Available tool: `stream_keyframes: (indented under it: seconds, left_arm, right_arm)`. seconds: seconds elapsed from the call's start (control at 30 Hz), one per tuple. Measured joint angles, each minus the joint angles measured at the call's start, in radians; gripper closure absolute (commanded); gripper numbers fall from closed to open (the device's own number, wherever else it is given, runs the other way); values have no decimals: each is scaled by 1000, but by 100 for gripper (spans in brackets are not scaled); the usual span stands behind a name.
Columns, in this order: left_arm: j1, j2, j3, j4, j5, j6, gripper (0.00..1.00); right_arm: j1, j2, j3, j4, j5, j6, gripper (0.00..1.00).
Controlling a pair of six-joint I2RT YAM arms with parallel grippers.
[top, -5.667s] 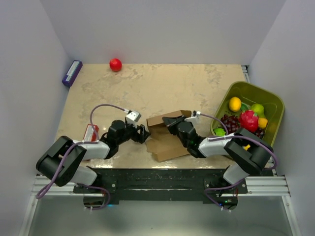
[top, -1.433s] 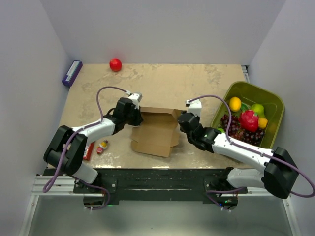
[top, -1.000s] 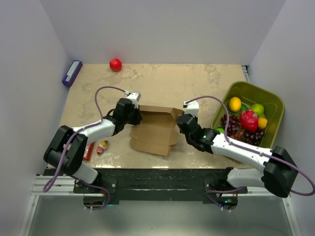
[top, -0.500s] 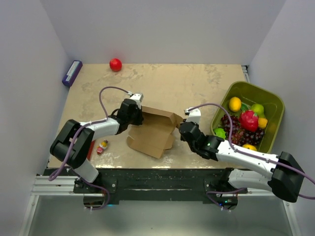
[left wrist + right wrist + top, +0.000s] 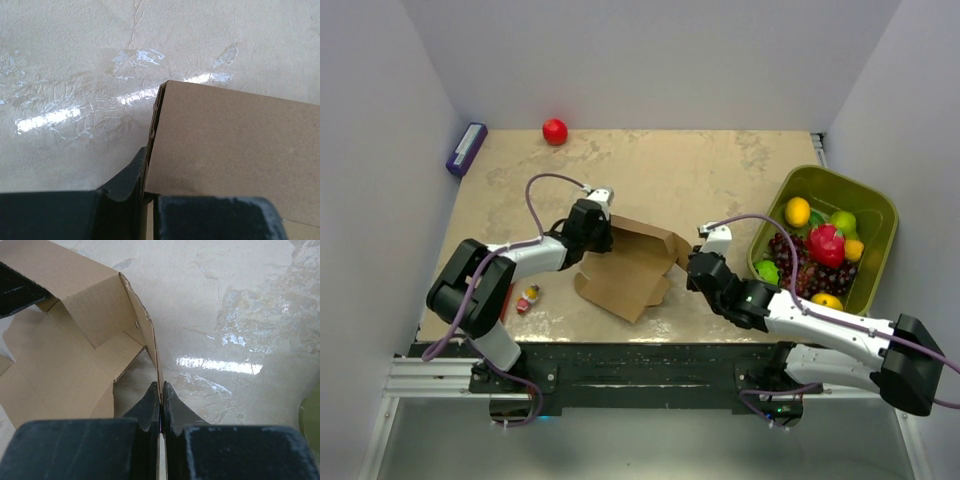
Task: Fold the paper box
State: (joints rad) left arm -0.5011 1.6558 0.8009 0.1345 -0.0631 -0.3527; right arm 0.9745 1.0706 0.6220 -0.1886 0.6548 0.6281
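The paper box is a brown cardboard sheet, partly raised into an open shell, lying askew mid-table. My left gripper pinches its far-left corner. In the left wrist view a flat brown panel runs out from the left gripper, its edge caught between the dark fingers. My right gripper holds the box's right edge. In the right wrist view the right gripper is shut on a thin upright flap, and the paper box opens to the left of it, showing inner panels.
A green bin full of toy fruit stands at the right edge, close behind my right arm. A red ball and a purple box lie at the back left. A small toy and a red pack sit beside my left arm.
Over the last second the box has swung and slid toward the near left, held by both grippers. My right arm has drawn back toward the near edge.
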Motion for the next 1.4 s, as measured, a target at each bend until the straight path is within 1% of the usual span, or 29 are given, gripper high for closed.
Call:
stream_keyframes:
  seconds: [0.17,0.53,0.6,0.77,0.97,1.13,1.17,1.23,1.27,1.4]
  left_arm:
    - [-2,9,17,-8,-4,0,100]
    - [-4,23,47,-53,-27,-4,100]
    - [-4,22,37,-31,-11,2,100]
    - [0,-17,-54,68,13,17,100]
    - [10,-19,-80,121,19,35,100]
    - [16,-18,-94,154,23,50,85]
    - [17,-18,-97,162,26,52,81]
    - [19,-18,-103,174,31,57,76]
    - [21,-17,-108,181,31,58,71]
    - [32,-17,-132,193,34,65,60]
  right_arm:
    - [7,-37,-21,-5,-4,17,100]
    - [19,-39,-24,-5,-19,35,100]
    - [19,-39,-27,-3,-18,34,100]
    - [20,-38,-39,13,-8,34,100]
    - [20,11,-51,79,5,28,100]
    - [20,55,-53,113,18,26,100]
    - [20,55,-56,117,19,25,100]
    - [20,55,-63,121,19,25,100]
    - [20,55,-69,122,19,25,100]
    - [20,56,-83,122,16,26,100]
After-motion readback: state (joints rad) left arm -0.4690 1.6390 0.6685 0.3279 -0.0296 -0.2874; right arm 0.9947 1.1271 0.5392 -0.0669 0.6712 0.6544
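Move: The left hand is already closed on the box's left corner, right at its fingertips; the middle of the box's base lies about 5 cm to its right, 4 cm nearer and 3 cm below, and the far wall's middle some 7 cm right and 1 cm ahead. The right hand keeps the box's right side flap pinched; that flap's middle is about 3 cm ahead, 2 cm left and 3 cm below, with the base's middle some 12 cm left, 4 cm ahead and 11 cm below. The right hand, flap still pinched, lowers about 3 cm; late on, the left fingers open around the box's corner. ##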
